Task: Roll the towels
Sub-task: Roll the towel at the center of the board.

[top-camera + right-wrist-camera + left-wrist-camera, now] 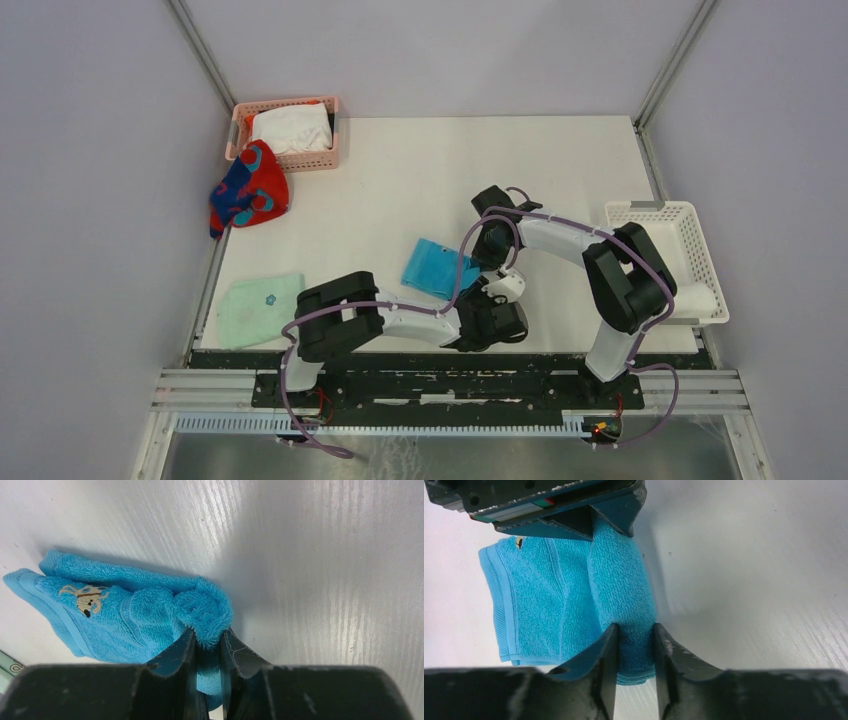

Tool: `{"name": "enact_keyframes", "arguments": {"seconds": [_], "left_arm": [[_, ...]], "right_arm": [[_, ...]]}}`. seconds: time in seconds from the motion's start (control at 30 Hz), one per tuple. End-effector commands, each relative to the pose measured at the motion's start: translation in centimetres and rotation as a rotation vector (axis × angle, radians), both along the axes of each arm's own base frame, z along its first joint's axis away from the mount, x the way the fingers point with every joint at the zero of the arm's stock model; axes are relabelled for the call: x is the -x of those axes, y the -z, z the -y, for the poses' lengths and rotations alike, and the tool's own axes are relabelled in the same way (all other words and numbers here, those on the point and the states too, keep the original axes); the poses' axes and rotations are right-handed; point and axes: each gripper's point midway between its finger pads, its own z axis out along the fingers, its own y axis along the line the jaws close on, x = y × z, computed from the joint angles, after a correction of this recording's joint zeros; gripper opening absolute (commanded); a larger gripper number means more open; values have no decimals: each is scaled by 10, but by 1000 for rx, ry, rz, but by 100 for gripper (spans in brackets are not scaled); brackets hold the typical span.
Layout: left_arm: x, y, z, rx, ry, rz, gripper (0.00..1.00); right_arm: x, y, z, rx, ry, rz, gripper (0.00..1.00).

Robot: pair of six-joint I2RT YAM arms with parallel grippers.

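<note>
The turquoise towel (432, 267) lies on the table's near middle, its right edge rolled into a thick fold (624, 580). My left gripper (635, 640) has its fingers pressed on both sides of the near end of that roll (462, 297). At the roll's far end my right gripper (207, 642) is shut on the fluffy rolled edge (202, 610), and it also shows at the top of the left wrist view (589, 517). A small embroidered label (82, 597) sits on the flat part. The white towel (292, 128) lies in a pink basket. The red towel with dark-blue blotches (250, 190) is bunched at the far left.
The pink basket (330, 158) stands at the back left corner. A pale mint-green folded cloth (260, 308) lies at the near left. A white basket (690, 215) sits at the right edge. Metal frame posts rise at both back corners.
</note>
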Motion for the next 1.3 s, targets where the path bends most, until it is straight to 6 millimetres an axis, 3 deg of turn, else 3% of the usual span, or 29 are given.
{"name": "enact_keyframes", "arguments": {"seconds": [0.0,0.2,0.37,0.57,0.7,0.9,1.27], "left_arm": [[-3,13,-7,8,-32,-49,29],[-7,0,-15,201,-42,-168,9],[-11,-17,-20,525,-26,-365,4],[-16,-27,-40,850,-35,-598,3],[-21,-35,-47,1064,-45,-705,3],[-25,-21,-71,1265,-175,-807,3],[-18,5,-89,1361,-334,-870,3]], "right_arm": [[-8,-13,-16,-62,-11,39,24],[-15,-30,-24,-154,-26,128,35],[-23,-52,-23,-248,-46,233,52],[-31,-72,-21,-343,-69,331,65],[-33,-68,-34,-397,-105,330,68],[-39,-57,-59,-505,-149,313,73],[-35,-17,-91,-571,-221,211,70]]}}
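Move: The blue towel's rolled edge runs forward from between the left fingers, which already straddle its near end; its middle is about 4 cm ahead of the left hand. The right hand still pinches its far end, the middle lying some 3 cm back from there. The towel's flat part is centred about 8 cm to the left and 4 cm ahead of the left hand; the green towel is roughly 41 cm left and 4 cm back from the left hand. Shut the left gripper on the roll's near end, then carry it about 8 cm left and a little forward over the flat part, twisting the wrist some 90 degrees, left side down, until the fingers point rightward. Meanwhile open the right gripper off the far end, lift about 6 cm, then swing left and down to follow the roll, fingers wide. ##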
